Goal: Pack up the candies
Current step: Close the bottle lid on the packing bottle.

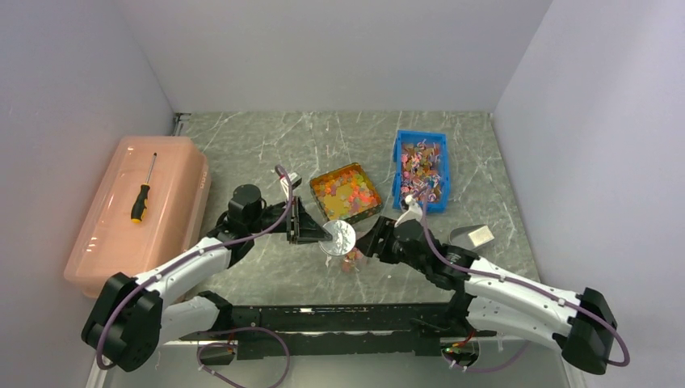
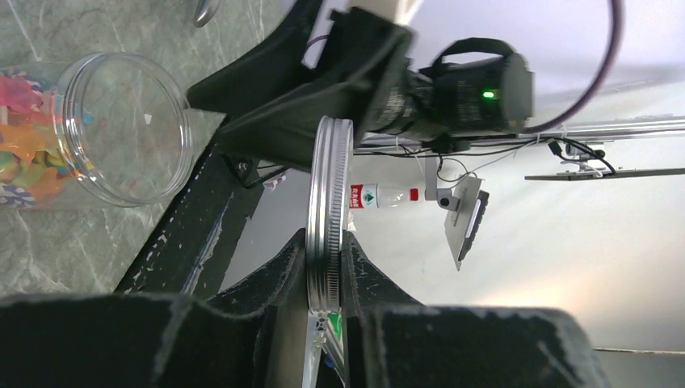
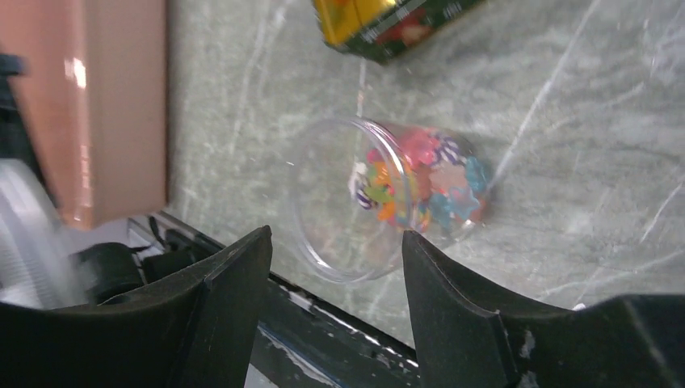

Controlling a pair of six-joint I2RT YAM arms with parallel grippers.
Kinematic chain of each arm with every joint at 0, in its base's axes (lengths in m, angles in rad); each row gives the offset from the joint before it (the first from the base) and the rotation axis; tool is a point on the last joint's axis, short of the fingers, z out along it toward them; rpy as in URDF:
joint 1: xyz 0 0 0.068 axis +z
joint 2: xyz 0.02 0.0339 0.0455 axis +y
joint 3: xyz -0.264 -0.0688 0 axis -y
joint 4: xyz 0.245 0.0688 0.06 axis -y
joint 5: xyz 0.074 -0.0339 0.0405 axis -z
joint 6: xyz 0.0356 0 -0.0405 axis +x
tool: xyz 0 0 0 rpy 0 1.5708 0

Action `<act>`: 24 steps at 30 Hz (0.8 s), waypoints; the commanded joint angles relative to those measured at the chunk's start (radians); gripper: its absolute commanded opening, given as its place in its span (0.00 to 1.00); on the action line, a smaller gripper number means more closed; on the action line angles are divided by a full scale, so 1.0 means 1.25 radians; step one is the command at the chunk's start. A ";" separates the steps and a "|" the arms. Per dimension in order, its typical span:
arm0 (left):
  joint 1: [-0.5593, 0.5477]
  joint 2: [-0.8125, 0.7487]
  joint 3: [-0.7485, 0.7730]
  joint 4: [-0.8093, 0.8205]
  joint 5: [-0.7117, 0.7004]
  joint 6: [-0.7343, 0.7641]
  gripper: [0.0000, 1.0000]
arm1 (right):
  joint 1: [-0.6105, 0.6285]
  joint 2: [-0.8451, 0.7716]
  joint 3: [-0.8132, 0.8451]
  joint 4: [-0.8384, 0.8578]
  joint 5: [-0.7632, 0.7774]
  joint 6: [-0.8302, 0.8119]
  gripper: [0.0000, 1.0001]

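Observation:
My left gripper (image 2: 327,242) is shut on the rim of a round silver lid (image 2: 327,194), holding it edge-on above the table; from above the lid (image 1: 338,237) hangs just in front of the candy tray. A clear jar (image 3: 380,198) without a lid stands below, with mixed candies (image 3: 420,182) in its bottom. It also shows at the left of the left wrist view as the jar (image 2: 113,129). My right gripper (image 3: 335,242) is open, its fingers just short of the jar's mouth with nothing between them. In the top view the right gripper (image 1: 373,242) faces the lid.
A yellow tray (image 1: 346,192) of candies and a blue bin (image 1: 421,170) of candies stand behind the jar. A metal scoop (image 1: 472,236) lies to the right. A pink lidded box (image 1: 141,214) with a screwdriver (image 1: 143,194) on it fills the left side.

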 commanded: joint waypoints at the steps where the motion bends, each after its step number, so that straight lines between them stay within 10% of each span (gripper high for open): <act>1: 0.004 0.021 -0.004 0.041 0.014 0.019 0.10 | 0.004 -0.063 0.095 -0.101 0.097 -0.051 0.63; 24: -0.027 0.293 0.010 0.340 0.007 -0.127 0.15 | 0.004 -0.153 0.029 -0.039 0.061 -0.007 0.63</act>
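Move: Some 7 cm to the right of the left hand, which already holds the lid flat, and about 2 cm farther out stands the open packing bottle, its middle about 14 cm lower. The candy box lies roughly 18 cm ahead of this hand and 6 cm right, 17 cm down. From the empty right hand the bottle is about 4 cm left, 1 cm ahead and 5 cm lower, the candy box 17 cm ahead, 4 cm left and 7 cm lower. Lowering the lid towards the bottle's mouth, the left hand sinks a good 4 cm while easing about 3 cm forward and 2 cm right, its front side tipping down some 10 degrees, grip kept. The right hand, fingers still open, rises about 6 cm and draws right, away from the bottle, then settles back slightly down and left. ##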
